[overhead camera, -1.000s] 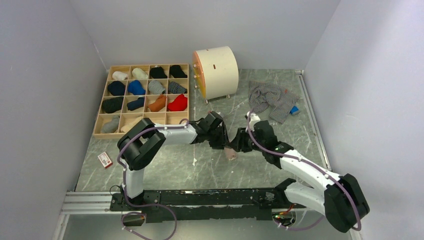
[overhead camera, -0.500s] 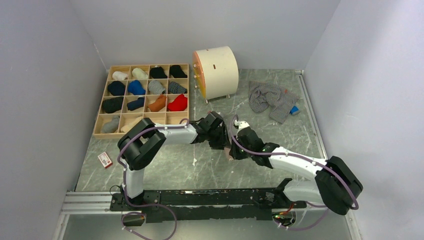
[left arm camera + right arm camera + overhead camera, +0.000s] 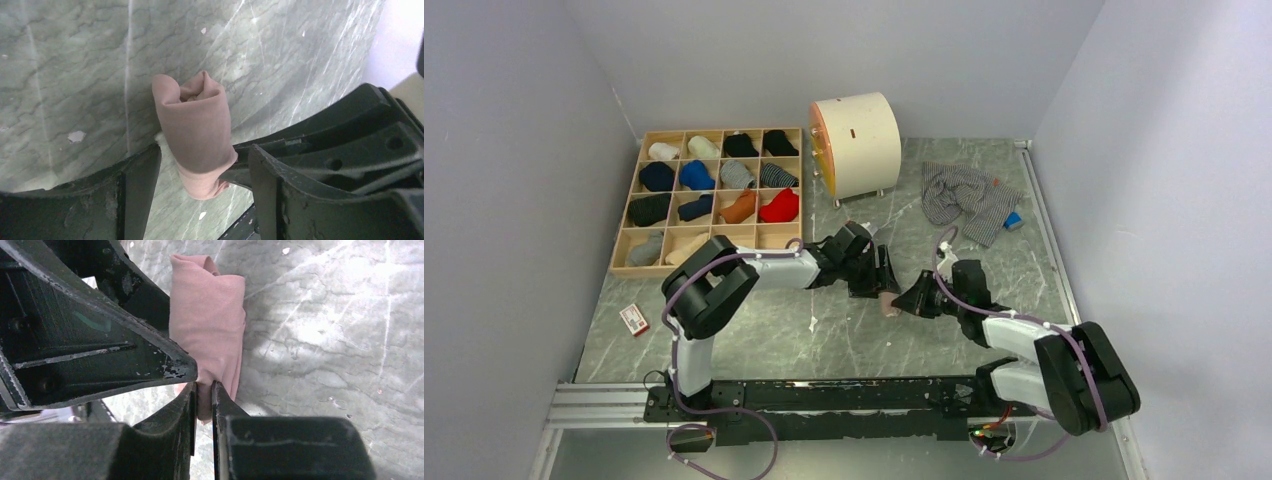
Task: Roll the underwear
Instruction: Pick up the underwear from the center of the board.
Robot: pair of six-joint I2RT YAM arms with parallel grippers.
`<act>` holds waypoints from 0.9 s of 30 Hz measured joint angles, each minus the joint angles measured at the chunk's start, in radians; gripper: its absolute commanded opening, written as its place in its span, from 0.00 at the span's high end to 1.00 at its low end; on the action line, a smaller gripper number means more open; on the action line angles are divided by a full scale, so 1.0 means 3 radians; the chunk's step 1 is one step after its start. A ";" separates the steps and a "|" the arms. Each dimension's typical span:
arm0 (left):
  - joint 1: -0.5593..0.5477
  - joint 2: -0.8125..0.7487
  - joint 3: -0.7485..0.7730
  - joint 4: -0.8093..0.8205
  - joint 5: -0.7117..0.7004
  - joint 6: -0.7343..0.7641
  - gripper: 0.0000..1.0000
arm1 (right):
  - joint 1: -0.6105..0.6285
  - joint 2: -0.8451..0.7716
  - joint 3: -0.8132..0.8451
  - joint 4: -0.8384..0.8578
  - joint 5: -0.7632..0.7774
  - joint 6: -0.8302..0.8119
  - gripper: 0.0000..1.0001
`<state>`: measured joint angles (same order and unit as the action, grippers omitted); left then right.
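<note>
The pale pink underwear (image 3: 887, 303) lies rolled into a short tube on the marble table, between both grippers. In the left wrist view the roll (image 3: 195, 130) sits between my left gripper's (image 3: 202, 160) spread fingers (image 3: 135, 190), which stand apart from it. My left gripper (image 3: 882, 283) is open. My right gripper (image 3: 204, 390) is shut on the near end of the pink roll (image 3: 207, 315), pinching a fold of cloth. In the top view it (image 3: 909, 300) reaches in from the right. The grey striped underwear (image 3: 964, 200) lies crumpled at the back right.
A wooden grid tray (image 3: 724, 131) of rolled garments stands at the back left. A cream cylinder (image 3: 856, 145) sits at the back centre. A small blue block (image 3: 1013, 220) lies by the striped cloth, and a small red-and-white box (image 3: 634, 319) at the front left. Walls close three sides.
My left gripper has opened and let go of the pink roll. My right gripper has closed on the roll's end, and the right arm has dropped lower.
</note>
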<state>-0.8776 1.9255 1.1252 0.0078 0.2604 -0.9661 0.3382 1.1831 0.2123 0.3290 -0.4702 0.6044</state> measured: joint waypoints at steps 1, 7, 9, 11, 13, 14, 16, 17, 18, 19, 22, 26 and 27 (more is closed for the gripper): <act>-0.0003 0.0011 0.0000 0.0029 0.0017 0.0001 0.29 | -0.0070 0.0032 -0.0043 0.0088 -0.0086 0.0041 0.87; -0.0043 0.0086 0.0060 0.0113 0.0052 0.0014 0.31 | -0.0430 0.0238 -0.0239 0.0566 -0.0547 0.0258 0.87; -0.0061 0.0109 0.0085 0.0118 0.0060 0.0025 0.31 | -0.0518 0.0267 -0.0273 0.0631 -0.0628 0.0290 0.87; -0.0078 0.0137 0.0127 0.0108 0.0074 0.0050 0.33 | -0.0593 0.0296 -0.0289 0.0657 -0.0699 0.0309 0.87; -0.0102 0.0198 0.0211 0.0083 0.0079 0.0085 0.35 | -0.0659 0.0333 -0.0296 0.0678 -0.0765 0.0319 0.87; -0.0112 0.0230 0.0258 0.0071 0.0080 0.0102 0.37 | -0.0690 0.0351 -0.0300 0.0682 -0.0793 0.0322 0.87; -0.0132 0.0291 0.0346 0.0036 0.0078 0.0134 0.49 | -0.0767 0.0397 -0.0308 0.0694 -0.0857 0.0331 0.86; -0.0139 0.0322 0.0385 0.0018 0.0076 0.0156 0.60 | -0.0797 0.0415 -0.0312 0.0701 -0.0888 0.0333 0.85; -0.0144 0.0347 0.0416 -0.0001 0.0065 0.0170 0.67 | -0.0821 0.0427 -0.0315 0.0702 -0.0909 0.0337 0.83; -0.0145 0.0371 0.0440 -0.0034 0.0055 0.0184 0.74 | -0.0847 0.0436 -0.0315 0.0699 -0.0930 0.0350 0.80; -0.0148 0.0398 0.0474 -0.0071 0.0039 0.0215 0.94 | -0.0881 0.0389 -0.0305 0.0605 -0.0968 0.0369 0.68; -0.0156 0.0379 0.0477 -0.0067 0.0034 0.0262 0.95 | -0.0886 0.0000 -0.0221 0.0151 -0.0913 0.0309 0.55; -0.0156 0.0371 0.0472 -0.0065 0.0032 0.0285 0.95 | -0.0885 -0.0141 -0.0149 -0.0051 -0.0891 0.0261 0.53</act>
<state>-0.9245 2.0369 1.2667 -0.0116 0.2699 -0.8806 0.0727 1.1408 0.1677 0.3138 -0.7376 0.6827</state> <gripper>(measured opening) 0.156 0.421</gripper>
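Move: The rolled underwear, lying roughly fore-and-aft, sits between and just beyond the left hand's open fingers, its middle about 2 cm to the right, 1 cm ahead and 2 cm below. The right hand already pinches its near part, the middle some 2 cm ahead and 2 cm to that hand's left. From the left hand, the striped cloth lies about 20 cm ahead and 18 cm right, the red sock 17 cm ahead and 21 cm left, the white chip 7 cm back and 14 cm left. The underwear roll, still pinched by the right hand, is drawn about 2.5 cm to the right as that wrist tilts some 15 degrees. The left hand follows it rightward about 3.5 cm with open fingers, then closes them around its middle part; as they pinch, the right hand opens and starts up, about 2 cm off its lowest point. ##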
